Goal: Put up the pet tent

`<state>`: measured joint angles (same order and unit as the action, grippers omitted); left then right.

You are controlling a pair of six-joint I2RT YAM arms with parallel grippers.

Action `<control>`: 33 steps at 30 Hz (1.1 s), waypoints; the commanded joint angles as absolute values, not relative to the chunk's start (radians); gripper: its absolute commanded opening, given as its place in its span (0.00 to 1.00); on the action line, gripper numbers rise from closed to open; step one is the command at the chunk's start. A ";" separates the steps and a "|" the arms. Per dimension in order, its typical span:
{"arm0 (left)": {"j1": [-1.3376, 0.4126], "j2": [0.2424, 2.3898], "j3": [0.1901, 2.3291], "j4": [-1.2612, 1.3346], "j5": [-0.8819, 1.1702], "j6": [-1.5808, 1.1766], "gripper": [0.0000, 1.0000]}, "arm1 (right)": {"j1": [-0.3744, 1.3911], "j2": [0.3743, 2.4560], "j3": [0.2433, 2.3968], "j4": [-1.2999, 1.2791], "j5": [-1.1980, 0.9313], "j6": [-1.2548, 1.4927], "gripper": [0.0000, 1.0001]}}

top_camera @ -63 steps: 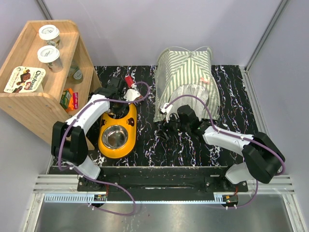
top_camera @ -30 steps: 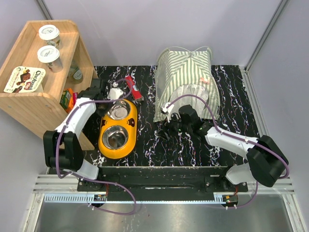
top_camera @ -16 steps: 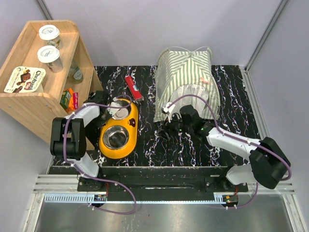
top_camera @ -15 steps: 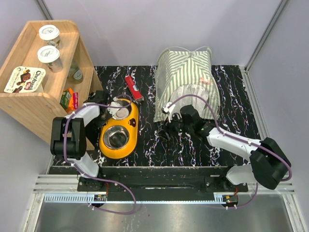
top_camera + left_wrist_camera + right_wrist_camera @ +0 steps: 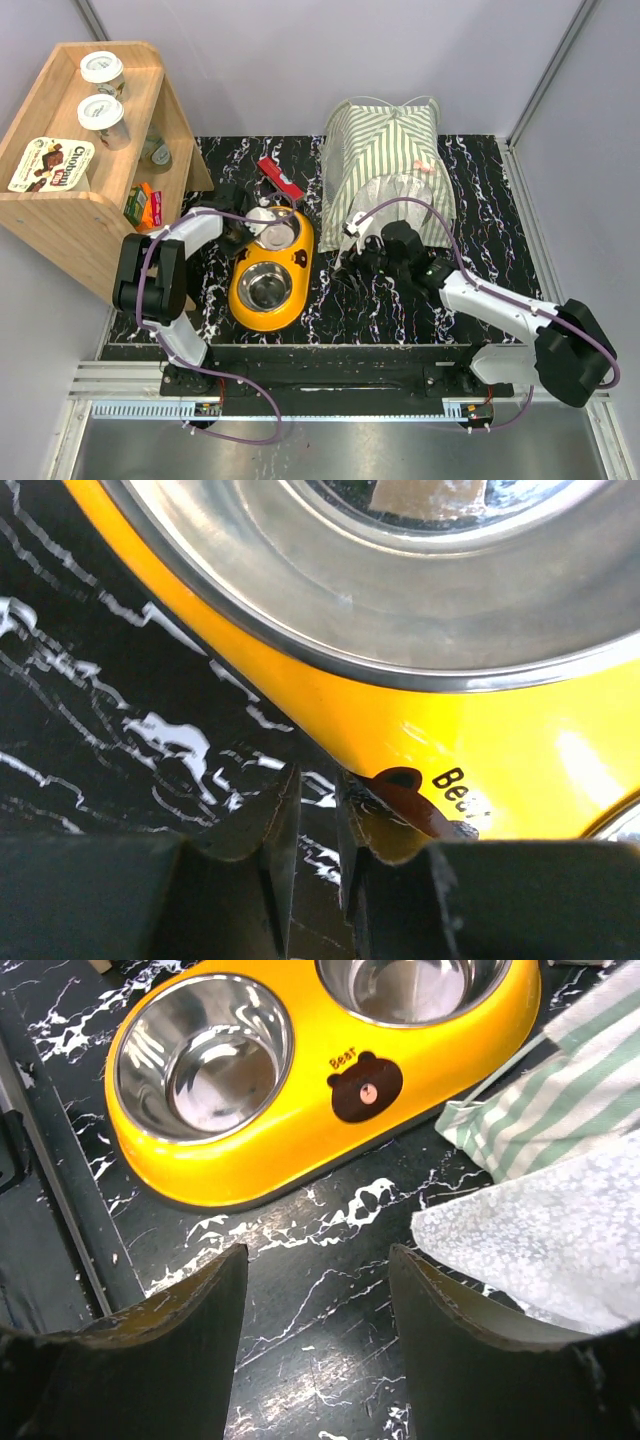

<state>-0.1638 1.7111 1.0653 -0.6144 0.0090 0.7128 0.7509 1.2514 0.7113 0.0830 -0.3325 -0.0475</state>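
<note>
The pet tent (image 5: 385,150) stands upright at the back right, green-and-white striped, with its lace curtain (image 5: 540,1240) hanging down at the front. My right gripper (image 5: 360,248) hovers low over the table just in front of the tent's left corner (image 5: 590,1080). It (image 5: 318,1260) is open with nothing between its fingers. My left gripper (image 5: 243,228) is at the middle of the left long side of a yellow double-bowl feeder (image 5: 299,262). Its jaws (image 5: 318,778) are open only by a narrow gap with bare table showing between them. One fingertip (image 5: 352,805) lies against the feeder's yellow edge (image 5: 480,730).
The yellow feeder (image 5: 300,1130) lies between the two grippers, close to the tent's left side. A red packet (image 5: 282,180) lies behind it. A wooden shelf (image 5: 90,200) with cups and boxes stands at the left. Grey walls enclose the table.
The yellow feeder has slid right toward the tent, and my left gripper has moved right with it. The right gripper has shifted slightly right.
</note>
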 commanded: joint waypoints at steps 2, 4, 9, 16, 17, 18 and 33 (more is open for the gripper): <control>-0.228 1.709 1.115 -0.652 0.118 0.672 0.25 | 0.756 1.198 0.722 0.032 -0.206 -0.051 0.65; -0.238 1.715 1.129 -0.669 0.127 0.652 0.25 | 0.755 1.192 0.733 0.005 -0.170 -0.041 0.65; -0.226 1.671 1.083 -0.690 0.123 0.629 0.24 | 0.752 1.157 0.758 -0.072 -0.137 -0.014 0.66; -0.183 1.554 1.008 -0.681 0.077 0.624 0.34 | 0.677 1.028 0.807 -0.187 -0.085 -0.006 0.69; -0.173 1.534 1.009 -0.677 0.068 0.620 0.39 | 0.634 1.014 0.814 -0.208 -0.074 -0.006 0.70; -0.169 1.514 1.011 -0.672 0.060 0.618 0.49 | 0.589 1.003 0.819 -0.228 -0.068 0.024 0.71; -0.160 1.085 0.660 -0.252 0.216 0.499 0.99 | -0.047 0.845 0.570 0.055 0.313 0.265 0.88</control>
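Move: The bowl stand's near-left edge is already at the left fingertips, by the bear face; its middle is about 8 cm to the right and 2 cm back, at about tip height. Its far bowl sits some 10 cm right and 5 ahead, the near bowl 7 right and 9 back, and the red box 11 right and 18 ahead. From the right hand the stand lies about 18 cm left, 3 ahead and 12 below; the tent's middle is roughly 20 ahead and 11 right. The yellow bowl stand is still being pushed by its left edge: the left hand's nearly shut fingers shove it about 3 cm to the right, then back off some 3 cm towards the base, spread wide and rise about 8 cm clear, tips swinging forward. Meanwhile the empty right hand, opening further, sweeps 30 cm right and somewhat forward across the tent's front, rising a little and turning clockwise some 70 degrees. ##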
